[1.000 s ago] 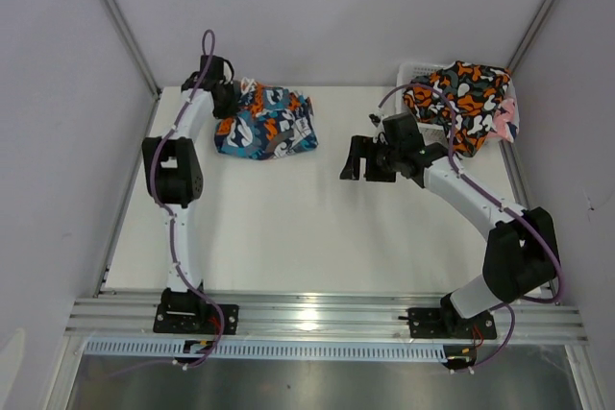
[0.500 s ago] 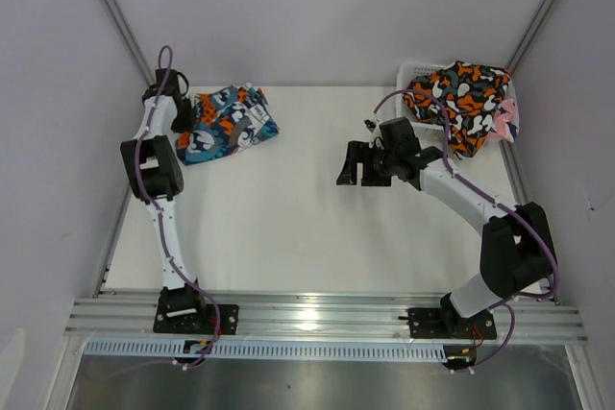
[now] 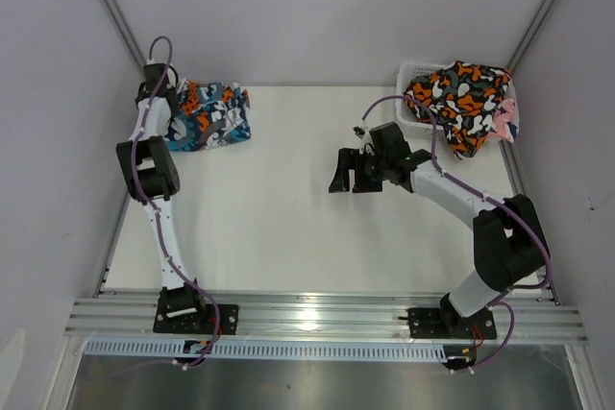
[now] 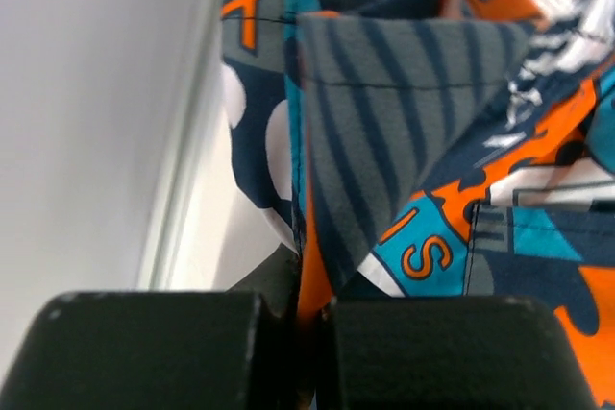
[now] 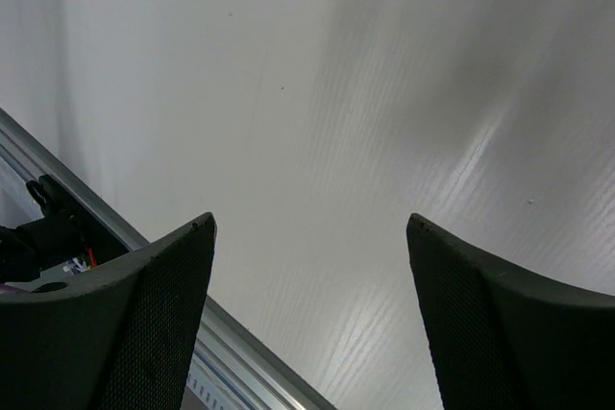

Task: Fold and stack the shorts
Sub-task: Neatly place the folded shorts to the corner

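Blue-teal-orange patchwork shorts (image 3: 209,115) lie bunched at the table's far left corner, and my left gripper (image 3: 165,114) is shut on their edge. The left wrist view shows the same shorts (image 4: 461,160) with a fold of fabric pinched between the black jaws of the left gripper (image 4: 312,319). Orange-black-white camouflage shorts (image 3: 459,98) drape over the white mesh basket (image 3: 411,74) at the far right, with pink patterned shorts (image 3: 506,122) showing under them. My right gripper (image 3: 346,172) stands open above the bare table middle. In the right wrist view the right gripper (image 5: 309,228) holds nothing.
Grey enclosure walls stand close on the left, right and back. A metal rail (image 3: 317,316) runs along the near edge, and the same rail (image 5: 231,333) appears in the right wrist view. The white table (image 3: 288,228) lies between the arms.
My left gripper has dragged the patchwork shorts leftward into the far left corner. The right gripper has drifted slightly left and stayed open.
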Tool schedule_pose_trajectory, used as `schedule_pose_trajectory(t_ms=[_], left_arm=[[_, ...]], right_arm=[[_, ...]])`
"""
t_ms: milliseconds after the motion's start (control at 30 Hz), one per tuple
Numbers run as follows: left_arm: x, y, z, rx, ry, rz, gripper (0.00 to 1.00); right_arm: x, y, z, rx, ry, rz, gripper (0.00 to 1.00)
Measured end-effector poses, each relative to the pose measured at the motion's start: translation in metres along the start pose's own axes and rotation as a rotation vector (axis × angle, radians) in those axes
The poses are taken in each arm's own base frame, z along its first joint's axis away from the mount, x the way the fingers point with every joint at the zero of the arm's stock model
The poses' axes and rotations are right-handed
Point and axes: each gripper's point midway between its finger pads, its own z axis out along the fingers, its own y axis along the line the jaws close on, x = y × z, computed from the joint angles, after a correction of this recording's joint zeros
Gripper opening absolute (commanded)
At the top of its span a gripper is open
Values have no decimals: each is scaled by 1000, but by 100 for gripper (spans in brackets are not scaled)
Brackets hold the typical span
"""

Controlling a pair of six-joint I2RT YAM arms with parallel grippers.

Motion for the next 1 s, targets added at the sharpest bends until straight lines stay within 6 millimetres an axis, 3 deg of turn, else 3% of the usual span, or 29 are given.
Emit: schedule_pose_trajectory(t_ms=[267, 300, 333, 367, 400, 533, 700, 800, 900, 1000], left_arm=[[-35, 16, 17, -95, -138, 16, 0], [-38, 19, 17, -104, -150, 16, 4], [-40, 20, 17, -111, -159, 16, 15], [-43, 22, 17, -120, -171, 18, 32], [-46, 25, 16, -133, -180, 23, 63], [-52, 35, 15, -179, -204, 7, 99], [-49, 48, 11, -228, -206, -39, 99], [-56, 57, -8, -246, -230, -81, 99], [-60, 60, -41, -243, -249, -118, 99], [-74, 64, -85, -238, -301, -179, 99]], right_arm=[[2, 2, 1, -17, 6, -1, 82], [2, 3, 1, -18, 6, -2, 82], [2, 3, 1, -19, 6, -3, 82], [2, 3, 1, -19, 5, -3, 82], [1, 3, 2, -20, 4, -4, 82], [2, 2, 2, -20, 3, -4, 82], [1, 2, 3, -20, -2, -6, 82], [5, -3, 6, -10, -11, -7, 82], [10, -10, 8, -3, -46, -16, 82], [13, -17, 8, 11, -84, -26, 82]])
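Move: The table's far left corner, where the left hand is bringing the folded shorts it still pinches, is about 5 cm ahead of that hand, some 3 cm to its left and 5 cm below. The middle of the shorts lies about 11 cm to the left hand's right, 2 cm nearer the base and 4 cm lower. From the right hand, the corner is roughly 30 cm ahead, 47 cm left and 11 cm down. Easing the pinched edge of the shorts towards the corner, the shut left hand goes about 4 cm forward while drifting left and rising a little. Its fingers then open wide and let go as it carries on left; from there it climbs clear, some 7 cm up and 5 cm back, the fingertips tipping down by about 20 degrees overall. ##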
